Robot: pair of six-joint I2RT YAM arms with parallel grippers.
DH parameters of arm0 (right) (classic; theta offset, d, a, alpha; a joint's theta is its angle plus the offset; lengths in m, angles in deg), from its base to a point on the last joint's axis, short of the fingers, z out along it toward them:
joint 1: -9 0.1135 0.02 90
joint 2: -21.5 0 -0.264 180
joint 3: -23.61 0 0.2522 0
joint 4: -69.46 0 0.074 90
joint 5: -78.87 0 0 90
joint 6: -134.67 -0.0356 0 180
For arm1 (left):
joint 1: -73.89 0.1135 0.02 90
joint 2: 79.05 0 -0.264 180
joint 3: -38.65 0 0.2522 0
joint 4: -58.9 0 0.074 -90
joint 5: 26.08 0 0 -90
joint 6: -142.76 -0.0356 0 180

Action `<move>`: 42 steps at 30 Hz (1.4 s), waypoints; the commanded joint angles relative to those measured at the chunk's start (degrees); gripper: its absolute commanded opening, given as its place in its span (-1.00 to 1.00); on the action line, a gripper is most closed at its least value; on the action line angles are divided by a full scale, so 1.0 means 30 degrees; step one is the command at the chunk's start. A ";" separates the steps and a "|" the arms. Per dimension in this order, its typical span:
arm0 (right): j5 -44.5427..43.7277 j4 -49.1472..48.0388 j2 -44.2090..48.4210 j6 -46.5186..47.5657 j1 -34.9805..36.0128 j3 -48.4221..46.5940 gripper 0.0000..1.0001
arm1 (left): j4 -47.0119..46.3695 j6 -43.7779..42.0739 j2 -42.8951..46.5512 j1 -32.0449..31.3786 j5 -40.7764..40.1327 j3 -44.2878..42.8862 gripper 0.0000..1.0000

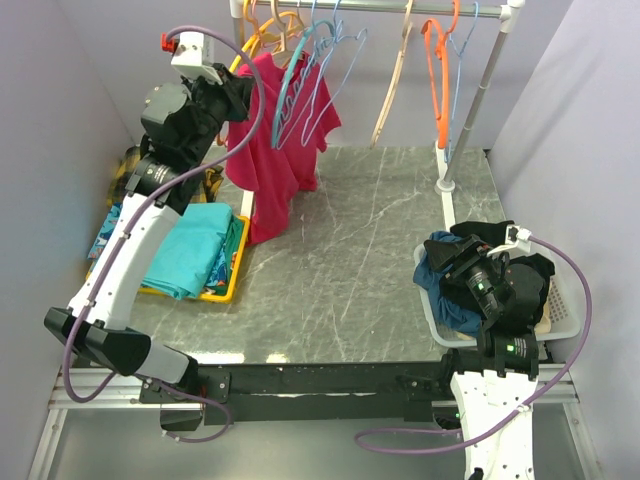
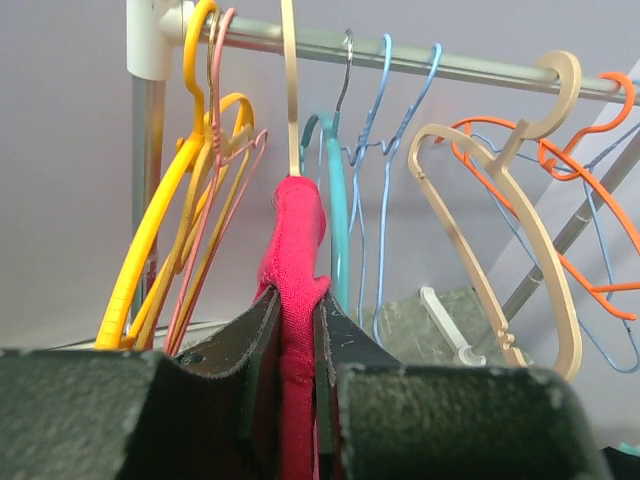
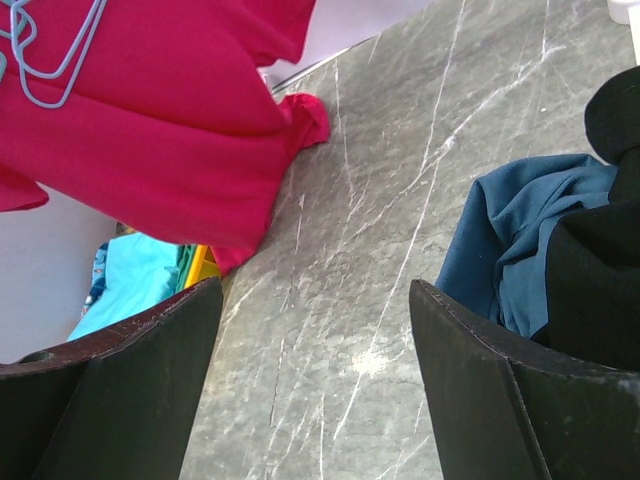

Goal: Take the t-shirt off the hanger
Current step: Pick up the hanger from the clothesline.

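Note:
A crimson t-shirt (image 1: 275, 150) hangs on a hanger from the rail (image 1: 400, 8) at the back left. In the left wrist view the shirt's shoulder (image 2: 297, 250) is pinched between my left fingers, under the hanger's pale hook (image 2: 290, 90). My left gripper (image 1: 238, 92) is shut on the shirt at its left shoulder, high by the rail (image 2: 430, 62). The shirt's hem (image 3: 150, 130) shows in the right wrist view. My right gripper (image 1: 452, 262) is open and empty, well above the table, over the left side of the white basket.
Several empty hangers hang on the rail: yellow (image 2: 160, 220), teal (image 1: 300, 75), blue (image 2: 385, 150), beige (image 2: 500, 210), orange (image 1: 438, 75). A yellow tray (image 1: 235, 275) holds folded teal clothes at left. A white basket (image 1: 570, 320) holds dark and blue clothes (image 3: 520, 250) at right. The rack's post (image 1: 470, 110) stands back right.

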 commanded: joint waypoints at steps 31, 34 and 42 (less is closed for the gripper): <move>0.0155 -0.0336 0.0288 0.0207 -0.0063 -0.0529 0.65 | -0.4922 -0.0586 0.3150 -0.0329 -0.0504 0.1231 -0.99; 0.0214 -0.0483 0.0289 0.0090 -0.0063 -0.0441 0.65 | -0.5156 -0.0761 0.4320 -0.0329 -0.0504 0.2311 -0.99; 0.0272 -0.0541 0.0289 0.0090 -0.0063 -0.0529 0.65 | -0.3721 0.0056 0.8598 -0.0329 0.0052 0.6470 -0.99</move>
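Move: The red t-shirt's wooden hanger is already pinched through the cloth at its near shoulder by the left hand; its middle lies about 13 cm ahead, 5 cm right and 3 cm above. The nearest stretch of rail is roughly 19 cm ahead, 7 cm right and 13 cm up. Yellow hangers sit some 17 cm ahead and 3 cm left, the teal hanger 15 cm ahead and 9 cm right, all slightly above. From the right hand the wooden hanger is about 33 cm ahead, 33 cm left and 28 cm higher. The wooden hanger and red t-shirt, still gripped together at the shoulder, are worked slightly up and back, dipped a couple of centimetres, then raised again and pulled away from the rail by the left hand, ever faster. In all it comes back about 9 cm, with some 4 cm left and 3.5 cm up, the fingers tipping upward about 10 degrees and staying closed. ##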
